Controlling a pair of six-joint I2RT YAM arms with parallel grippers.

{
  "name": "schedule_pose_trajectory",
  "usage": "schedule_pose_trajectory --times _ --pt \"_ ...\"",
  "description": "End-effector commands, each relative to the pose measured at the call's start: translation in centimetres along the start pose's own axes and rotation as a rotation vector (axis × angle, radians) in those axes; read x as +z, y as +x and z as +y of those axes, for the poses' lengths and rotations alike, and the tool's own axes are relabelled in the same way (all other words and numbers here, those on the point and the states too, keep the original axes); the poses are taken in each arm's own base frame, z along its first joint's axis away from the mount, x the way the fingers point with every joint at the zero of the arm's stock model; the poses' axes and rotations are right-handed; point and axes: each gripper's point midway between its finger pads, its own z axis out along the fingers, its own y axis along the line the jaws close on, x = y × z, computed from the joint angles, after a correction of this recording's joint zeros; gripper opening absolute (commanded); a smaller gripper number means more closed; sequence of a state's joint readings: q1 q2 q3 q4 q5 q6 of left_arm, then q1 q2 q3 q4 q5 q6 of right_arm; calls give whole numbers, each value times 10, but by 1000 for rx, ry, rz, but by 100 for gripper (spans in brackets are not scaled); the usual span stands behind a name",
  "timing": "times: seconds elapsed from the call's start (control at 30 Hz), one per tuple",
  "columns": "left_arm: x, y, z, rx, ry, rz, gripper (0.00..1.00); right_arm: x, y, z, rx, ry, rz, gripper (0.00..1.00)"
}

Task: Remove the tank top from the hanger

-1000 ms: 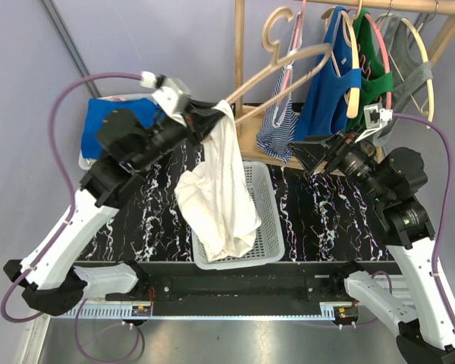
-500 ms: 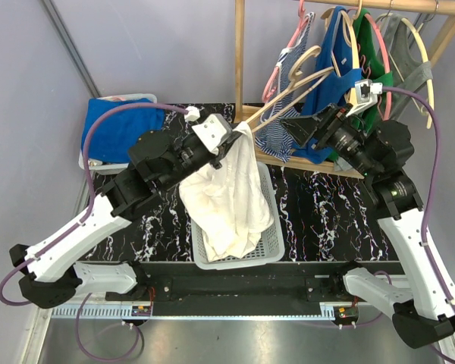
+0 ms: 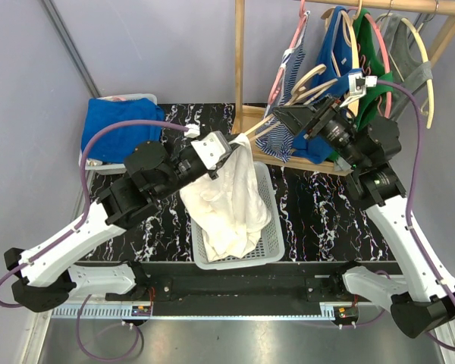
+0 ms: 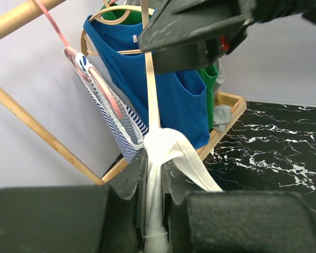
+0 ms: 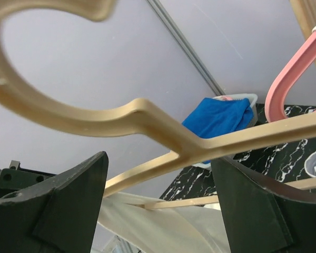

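Observation:
The white tank top hangs from my left gripper down into the white basket. The left gripper is shut on a bunched strap, which still loops over the lower end of a wooden hanger arm. My right gripper is open around the wooden hanger near its neck, just right of the left gripper, in front of the clothes rack. In the right wrist view the hanger crosses between the dark fingers, with white fabric below it.
A wooden clothes rack stands behind, holding a striped top, a blue top, a green top and a grey top on hangers. A tub of blue cloth sits at the back left.
My left gripper has moved right and lower with the tank top strap. My right gripper has swung up and left to the hanger, so the two grippers are now close together.

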State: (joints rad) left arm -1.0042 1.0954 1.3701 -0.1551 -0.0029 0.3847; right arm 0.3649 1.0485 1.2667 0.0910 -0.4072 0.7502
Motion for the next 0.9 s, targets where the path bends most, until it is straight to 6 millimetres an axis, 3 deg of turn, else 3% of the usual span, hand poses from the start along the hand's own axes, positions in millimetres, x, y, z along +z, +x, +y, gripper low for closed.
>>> schedule_pose_trajectory --times 0.0,0.17,0.27,0.33,0.43,0.5,0.53,0.57,0.63,0.87 --pt "-6 -49 12 12 -27 -158 0 10 -2 14 32 -77 -26 87" --pt "-6 -55 4 -17 18 -167 0 12 -5 12 27 -68 -55 78" --pt "-8 -53 -8 -29 71 -155 0 11 -12 14 14 -73 -97 54" --pt "-10 -51 -12 -30 93 -151 1 9 -17 15 -13 -66 -118 28" --pt "-13 -43 -14 -20 97 -134 10 2 -29 18 -75 -39 -157 9" --pt "-14 -41 -14 -16 91 -129 17 -2 -33 18 -105 -10 -159 5" --pt "-16 -42 -13 -15 90 -131 39 -4 -38 22 -143 -9 -168 4" --pt "-16 -42 -13 -11 91 -132 53 -5 -36 18 -155 11 -155 3" --pt "-18 -44 -14 -7 98 -139 69 -8 -41 17 -202 31 -162 3" --pt "-23 -46 -17 -10 125 -133 77 -10 -37 9 -240 71 -138 3"
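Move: My right hand's open fingers straddle the wooden hanger, its neck about 3 cm ahead and 1 cm left. Of the tops on the rail, the striped tank top is some 17 cm ahead, 1 cm to the right and 12 cm lower, the blue tank top 18 cm ahead, 11 cm right and 10 cm lower. For my left hand, already pinching the white tank top round one hanger arm, the basket lies nearly straight below, 1 cm right and about 40 cm down. I ease my right hand a centimetre or two forward-left and shut its fingers on the hanger's neck, pull back about 4 cm and up, then swing forward and right, turning clockwise, still gripping. My left hand keeps the cloth nearly in place, sinking slightly, then opens wide to let go and draws back and up a couple of centimetres. ##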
